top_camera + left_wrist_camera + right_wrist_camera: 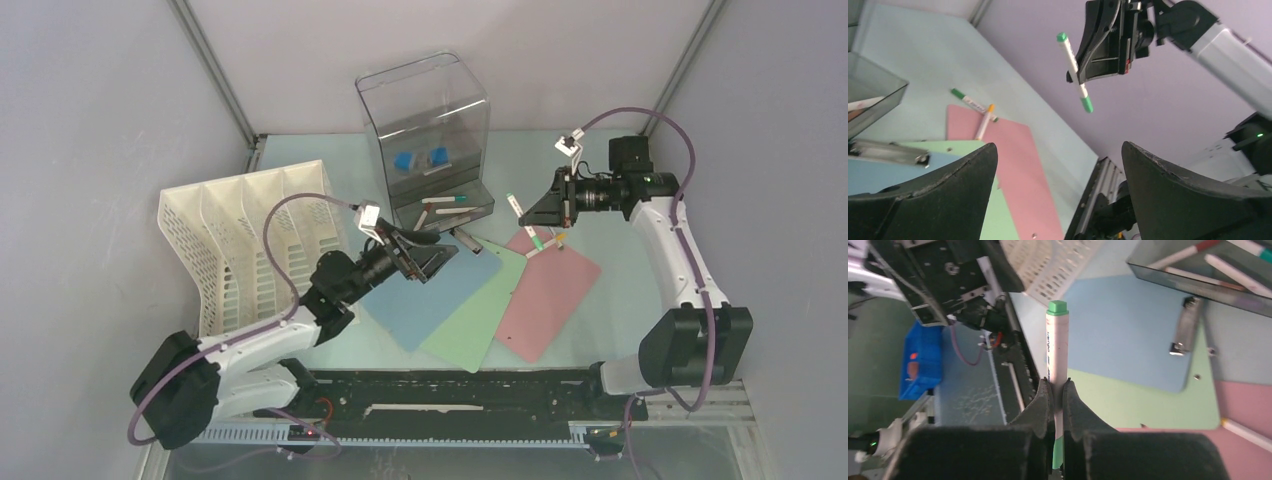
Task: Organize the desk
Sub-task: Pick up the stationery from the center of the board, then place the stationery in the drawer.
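The desk (520, 160) is a pale mint-green top carrying a blue sheet (430, 295), a green sheet (475, 320) and a pink sheet (550, 290), fanned and overlapping. My right gripper (524, 213) hangs above the pink sheet's far end, shut on a white marker with green caps (1057, 345); the same marker (1074, 70) shows in the left wrist view, held in the air. My left gripper (428, 258) hovers over the blue sheet's far edge, open, with nothing between its fingers (948, 185).
A white slotted file rack (250, 230) lies at the left. A clear drawer box (425, 120) stands at the back, its front tray (455, 208) holding markers. A green marker (970, 102) and an orange one (984, 121) lie at the pink sheet's far end. A silver clip (1185, 327) rests on the blue sheet.
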`<action>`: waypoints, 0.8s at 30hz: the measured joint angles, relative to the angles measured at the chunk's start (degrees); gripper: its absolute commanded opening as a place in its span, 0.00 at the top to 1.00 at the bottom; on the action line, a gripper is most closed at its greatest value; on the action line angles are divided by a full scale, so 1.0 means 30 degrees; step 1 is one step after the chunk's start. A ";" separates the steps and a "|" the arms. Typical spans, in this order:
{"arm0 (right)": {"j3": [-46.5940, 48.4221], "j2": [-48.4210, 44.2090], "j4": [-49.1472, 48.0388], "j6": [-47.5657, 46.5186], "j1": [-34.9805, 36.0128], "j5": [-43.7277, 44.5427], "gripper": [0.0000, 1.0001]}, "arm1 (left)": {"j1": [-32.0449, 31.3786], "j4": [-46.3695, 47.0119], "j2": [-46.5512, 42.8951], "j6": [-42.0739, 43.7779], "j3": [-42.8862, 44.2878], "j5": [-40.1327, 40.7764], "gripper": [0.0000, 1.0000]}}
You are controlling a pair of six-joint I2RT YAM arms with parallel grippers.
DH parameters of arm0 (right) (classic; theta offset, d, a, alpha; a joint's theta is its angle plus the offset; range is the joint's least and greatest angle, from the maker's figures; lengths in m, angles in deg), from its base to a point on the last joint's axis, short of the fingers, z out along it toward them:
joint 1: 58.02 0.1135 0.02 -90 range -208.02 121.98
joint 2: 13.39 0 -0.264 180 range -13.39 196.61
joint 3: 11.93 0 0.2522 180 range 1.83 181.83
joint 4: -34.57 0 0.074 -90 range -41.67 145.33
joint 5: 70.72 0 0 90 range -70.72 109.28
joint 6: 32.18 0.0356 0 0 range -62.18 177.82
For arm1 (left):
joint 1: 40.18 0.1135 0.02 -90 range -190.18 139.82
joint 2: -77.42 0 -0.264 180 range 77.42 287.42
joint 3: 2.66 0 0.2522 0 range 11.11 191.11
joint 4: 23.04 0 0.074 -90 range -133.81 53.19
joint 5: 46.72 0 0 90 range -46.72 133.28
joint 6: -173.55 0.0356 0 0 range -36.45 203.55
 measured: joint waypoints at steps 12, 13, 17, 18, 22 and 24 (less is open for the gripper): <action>-0.4197 -0.1399 -0.7169 0.6390 -0.0962 -0.6535 1.00 | -0.2047 0.3876 0.4983 -0.1938 0.3534 -0.0692 0.01; -0.4415 -0.1479 -0.7905 0.7074 -0.0991 -0.6776 1.00 | -0.2244 0.4160 0.5421 -0.2011 0.3883 -0.0670 0.02; -0.4503 -0.1632 -0.9690 0.8699 -0.1020 -0.7315 1.00 | -0.2863 0.5173 0.7009 -0.2608 0.4816 -0.0517 0.11; -0.4503 -0.1690 -0.9930 0.8896 -0.1020 -0.7359 1.00 | -0.2987 0.5421 0.7446 -0.2769 0.5027 -0.0495 0.14; -0.4503 -0.1894 -1.0615 0.9493 -0.1035 -0.7577 1.00 | -0.3293 0.5916 0.8939 -0.3424 0.5785 -0.0306 0.23; -0.4503 -0.1916 -1.0812 0.9661 -0.1035 -0.7679 1.00 | -0.3402 0.6033 0.9537 -0.3723 0.6178 -0.0168 0.26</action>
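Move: From my left hand, open and empty, the marker pinched in my right hand is about 16 cm to the right, 8 cm ahead and a little higher. Seen from my right hand, my left gripper is 16 cm to the left and 8 cm back. Some 25 cm below my right hand, the clip is 12 cm ahead and 7 cm left, the tray's markers 18 cm ahead and 12 cm left, and the pink board's markers 12 cm ahead and 11 cm right. I sweep my left hand about 12 cm right towards the held marker, rising nearly 5 cm before easing slightly down, turning clockwise and starting to narrow its wide-open fingers near the end. My right hand keeps its pinch, lifts the marker about 4 cm and draws it back some 3 cm, its left-pointing fingers tipping up roughly 20 degrees. ##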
